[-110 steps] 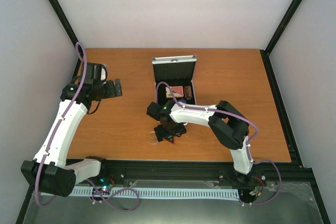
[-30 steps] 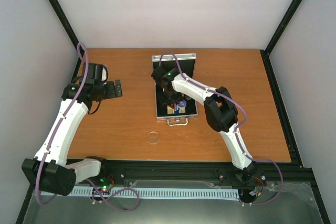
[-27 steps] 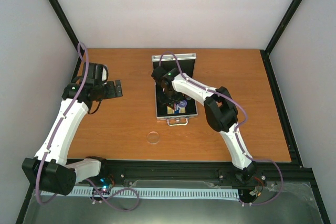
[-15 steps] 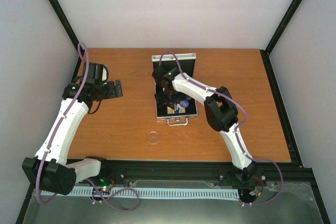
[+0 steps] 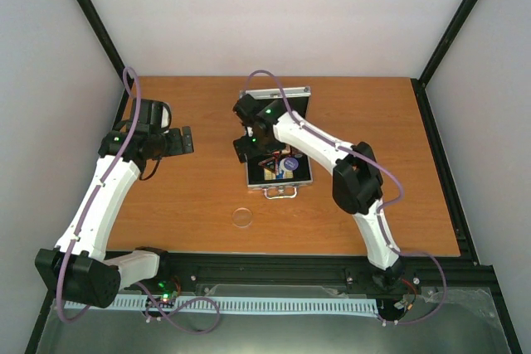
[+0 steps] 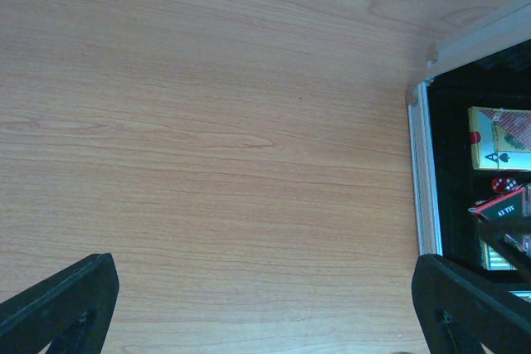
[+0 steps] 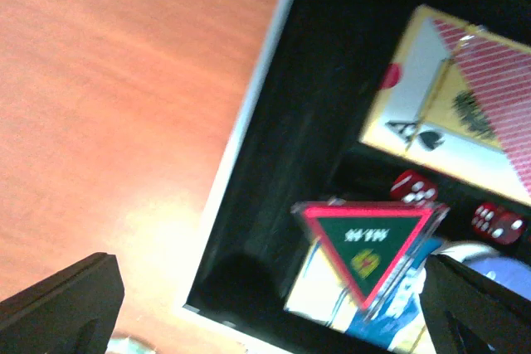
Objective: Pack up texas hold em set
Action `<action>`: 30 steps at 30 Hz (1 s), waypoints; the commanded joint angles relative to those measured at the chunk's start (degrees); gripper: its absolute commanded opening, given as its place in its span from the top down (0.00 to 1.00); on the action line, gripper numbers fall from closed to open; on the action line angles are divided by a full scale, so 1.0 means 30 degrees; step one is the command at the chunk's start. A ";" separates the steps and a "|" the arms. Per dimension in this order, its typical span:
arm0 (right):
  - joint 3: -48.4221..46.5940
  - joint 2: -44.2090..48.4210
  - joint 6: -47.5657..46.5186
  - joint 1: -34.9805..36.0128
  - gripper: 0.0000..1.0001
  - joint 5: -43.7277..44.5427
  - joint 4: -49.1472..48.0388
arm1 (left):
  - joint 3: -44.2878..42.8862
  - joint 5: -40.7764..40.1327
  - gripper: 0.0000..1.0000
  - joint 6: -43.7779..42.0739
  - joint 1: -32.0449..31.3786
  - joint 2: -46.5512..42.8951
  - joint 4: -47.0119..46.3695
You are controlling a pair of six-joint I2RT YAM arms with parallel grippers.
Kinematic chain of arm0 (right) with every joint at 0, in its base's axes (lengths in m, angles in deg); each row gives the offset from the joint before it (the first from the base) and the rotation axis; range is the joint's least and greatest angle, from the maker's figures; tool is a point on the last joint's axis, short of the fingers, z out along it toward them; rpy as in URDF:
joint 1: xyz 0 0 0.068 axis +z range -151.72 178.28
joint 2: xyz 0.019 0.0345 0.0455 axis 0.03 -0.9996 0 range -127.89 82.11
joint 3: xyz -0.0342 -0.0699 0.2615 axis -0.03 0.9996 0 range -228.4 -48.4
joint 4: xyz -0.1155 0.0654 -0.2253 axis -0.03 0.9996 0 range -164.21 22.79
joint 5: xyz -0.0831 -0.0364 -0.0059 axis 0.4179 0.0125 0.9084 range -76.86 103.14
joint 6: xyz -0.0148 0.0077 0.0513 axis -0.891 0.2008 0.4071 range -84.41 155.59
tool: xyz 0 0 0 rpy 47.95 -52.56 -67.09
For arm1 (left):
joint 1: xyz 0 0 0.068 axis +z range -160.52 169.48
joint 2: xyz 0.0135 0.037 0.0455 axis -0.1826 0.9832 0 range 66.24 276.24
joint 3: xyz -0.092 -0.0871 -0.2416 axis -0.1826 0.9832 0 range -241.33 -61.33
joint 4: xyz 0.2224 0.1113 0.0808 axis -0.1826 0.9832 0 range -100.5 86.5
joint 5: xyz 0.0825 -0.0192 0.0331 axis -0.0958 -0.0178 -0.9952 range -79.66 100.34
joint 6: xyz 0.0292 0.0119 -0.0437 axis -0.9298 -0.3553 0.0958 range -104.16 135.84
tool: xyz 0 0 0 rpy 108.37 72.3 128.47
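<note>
The silver case (image 5: 280, 185) lies open at the table's middle, its lid (image 5: 290, 94) standing at the back. In the right wrist view its black lining (image 7: 290, 122) holds a pink card deck (image 7: 465, 113), red dice (image 7: 412, 186), a blue-yellow deck (image 7: 332, 308) and a blue disc (image 7: 498, 275). A dark triangle with a red rim (image 7: 369, 246) rests on the blue-yellow deck. My right gripper (image 5: 246, 147) hovers open and empty over the case's left edge. A clear disc (image 5: 242, 217) lies on the wood in front of the case. My left gripper (image 5: 178, 140) hangs open and empty over bare wood (image 6: 249, 163), left of the case (image 6: 423, 172).
The wooden table (image 5: 398, 172) is fenced by black frame posts (image 5: 448, 31) and white walls. Both arm bases sit on the rail (image 5: 274, 275) at the near edge.
The right gripper carried the triangle from beside the clear disc into the case. It has let go and shifted left to the case's edge. The left arm has not moved.
</note>
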 commanded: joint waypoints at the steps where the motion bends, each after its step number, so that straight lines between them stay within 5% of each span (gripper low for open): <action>1: -0.0197 0.1290 -0.0192 0.2225 0.00 0.0344 0.1653 | -0.0404 -0.0063 0.00 -0.0287 -0.0037 -0.0049 -0.0157; 6: 0.1937 0.2378 0.0920 0.5778 0.00 0.1493 0.2035 | -0.0664 0.0062 0.00 -0.0267 -0.0047 0.0061 -0.0109; 15: 0.6656 0.3521 0.2855 0.6345 0.00 -0.1339 -0.0377 | -0.0593 0.0566 0.00 -0.0112 -0.0040 -0.0108 -0.0168; 30: 0.5828 0.1060 0.1654 0.6535 0.00 -0.2446 -0.0922 | -0.0294 0.0599 0.00 -0.0105 -0.0066 -0.0346 -0.0193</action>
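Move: The clear disc lies on the table about 19 cm back from the right hand, some 4 cm to its left and 10 cm below. Nearer by, inside the open case, are the triangular piece, roughly 3 cm back and 4 cm right of this hand, and the purple round piece, about 3 cm back and 10 cm right; both lie about 7 cm below. From the left hand, the disc is some 13 cm back, 15 cm right and 23 cm down. Sweep the empty right gripper back about 18 cm, away from the case and over to the clear disc, rising slightly and swinging left as you set off. Then sink some 7 cm from the highest point, finishing about 4 cm left of the start. Keep the fingers wide open, turn the wrist about 15 degrees counter-clockwise and bring the fingers nearly straight down above the disc, without closing. ##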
